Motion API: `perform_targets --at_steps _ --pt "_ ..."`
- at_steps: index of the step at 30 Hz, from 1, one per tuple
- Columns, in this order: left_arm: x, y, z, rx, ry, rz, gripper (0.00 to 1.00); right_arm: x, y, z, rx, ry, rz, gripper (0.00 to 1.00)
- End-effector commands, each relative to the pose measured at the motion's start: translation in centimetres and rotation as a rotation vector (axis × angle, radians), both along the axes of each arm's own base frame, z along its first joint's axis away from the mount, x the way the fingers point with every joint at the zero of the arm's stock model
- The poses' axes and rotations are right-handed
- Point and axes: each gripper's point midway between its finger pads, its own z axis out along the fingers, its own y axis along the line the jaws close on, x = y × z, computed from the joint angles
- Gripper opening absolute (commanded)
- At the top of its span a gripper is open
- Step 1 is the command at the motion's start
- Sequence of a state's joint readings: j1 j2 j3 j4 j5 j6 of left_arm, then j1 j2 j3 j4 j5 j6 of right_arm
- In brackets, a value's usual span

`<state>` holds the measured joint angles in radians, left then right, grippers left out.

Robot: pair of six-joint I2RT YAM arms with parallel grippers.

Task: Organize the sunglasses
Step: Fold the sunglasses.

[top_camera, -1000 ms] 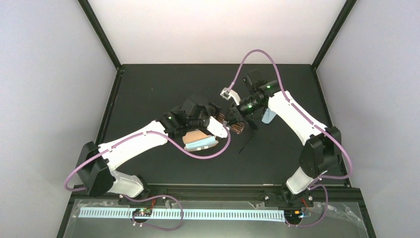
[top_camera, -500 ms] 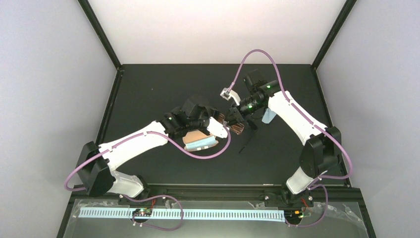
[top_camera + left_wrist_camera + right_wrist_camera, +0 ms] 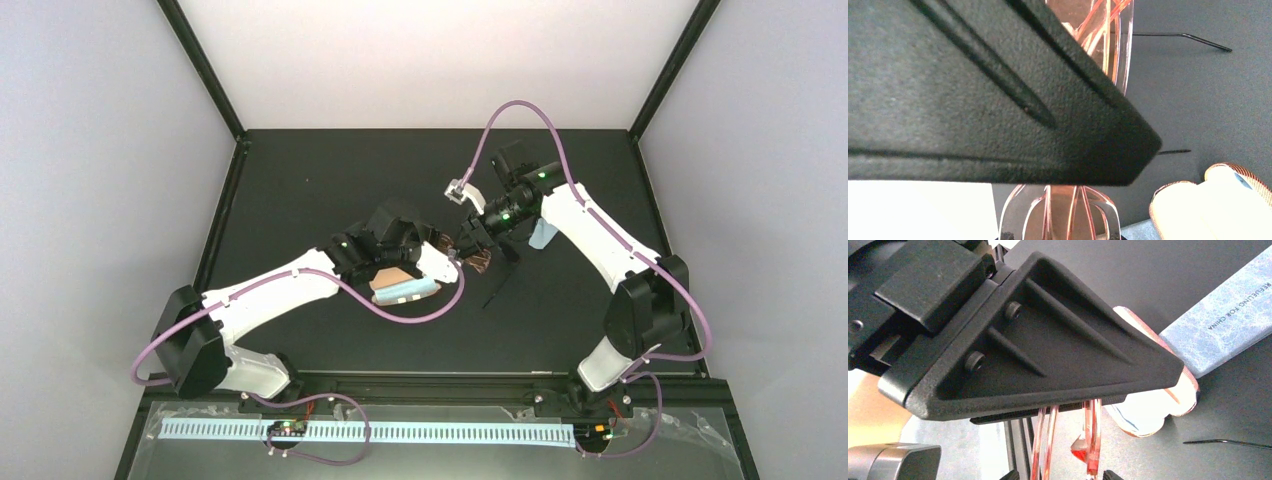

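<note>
The reddish-brown sunglasses hang folded above mid-table between both grippers. In the left wrist view their translucent frame fills the gap between my left gripper's jaws, which are shut on it. My right gripper stands open around the same frame, with a gap at one jaw. From above, the left gripper and right gripper nearly touch. Of the black sunglasses only a thin arm shows on the mat below; the rest is hidden under the right gripper.
A tan case with a light blue cloth lies under the left wrist. A blue-grey case lies behind the right forearm. Black frame posts border the mat.
My left jaws have closed onto the reddish-brown frame and my right jaws have opened off it. The left wrist shifted slightly to the front; the glasses stayed about where they were.
</note>
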<state>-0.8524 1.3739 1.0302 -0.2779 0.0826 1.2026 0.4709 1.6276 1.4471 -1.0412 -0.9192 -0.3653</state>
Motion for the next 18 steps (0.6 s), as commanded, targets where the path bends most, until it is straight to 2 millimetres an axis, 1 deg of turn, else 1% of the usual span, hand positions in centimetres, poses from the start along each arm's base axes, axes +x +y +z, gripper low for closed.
perform_targets --at_steps 1,5,8,12,15,18 --pt "-0.2 -0.1 2.0 -0.082 -0.006 0.003 0.35 0.1 -0.4 1.0 0.005 -0.051 0.003 0.48" --pt "-0.5 0.2 2.2 -0.116 0.033 -0.002 0.34 0.8 -1.6 1.5 -0.001 -0.105 -0.026 0.62" --pt "-0.6 0.4 2.7 -0.151 0.064 -0.002 0.34 1.3 -2.6 2.8 0.032 -0.138 -0.051 0.69" --pt "-0.5 0.7 3.1 -0.196 0.120 0.006 0.34 1.2 -3.5 5.4 0.103 -0.194 -0.059 0.75" --pt "-0.5 0.7 3.5 -0.226 0.161 0.009 0.34 0.9 -3.9 7.7 0.150 -0.268 -0.059 0.81" --pt "-0.4 0.6 4.5 -0.282 0.228 0.010 0.34 0.8 -4.7 9.9 0.193 -0.363 -0.075 0.85"
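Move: The brown glasses are already folded and in the left hand's grip by one lens end, so their middle lies about 4 cm to that hand's right and a touch below it. The right fingers, already partly open, straddle them, their middle some 1 cm right and 2 cm below. From the left hand, the open case lies about 9 cm left, 4 cm back; the blue box 9 cm left, 6 cm ahead. The black sunglasses lie about 9 cm right of the right hand, roughly level fore and aft, all three far below. The right hand spreads its fingers to about twice their gap and backs off the folded brown glasses, first to the right and slightly forward, then climbing steeply, about 5 cm up and 4 cm right in all, the wrist tilting by a bit over 10 degrees. The left hand keeps its grip on the lens end with its opening unchanged, lifts the glasses 1.5 cm and eases them about as far left, tilting roughly 10 degrees so its fingers swing a little more to the right. ##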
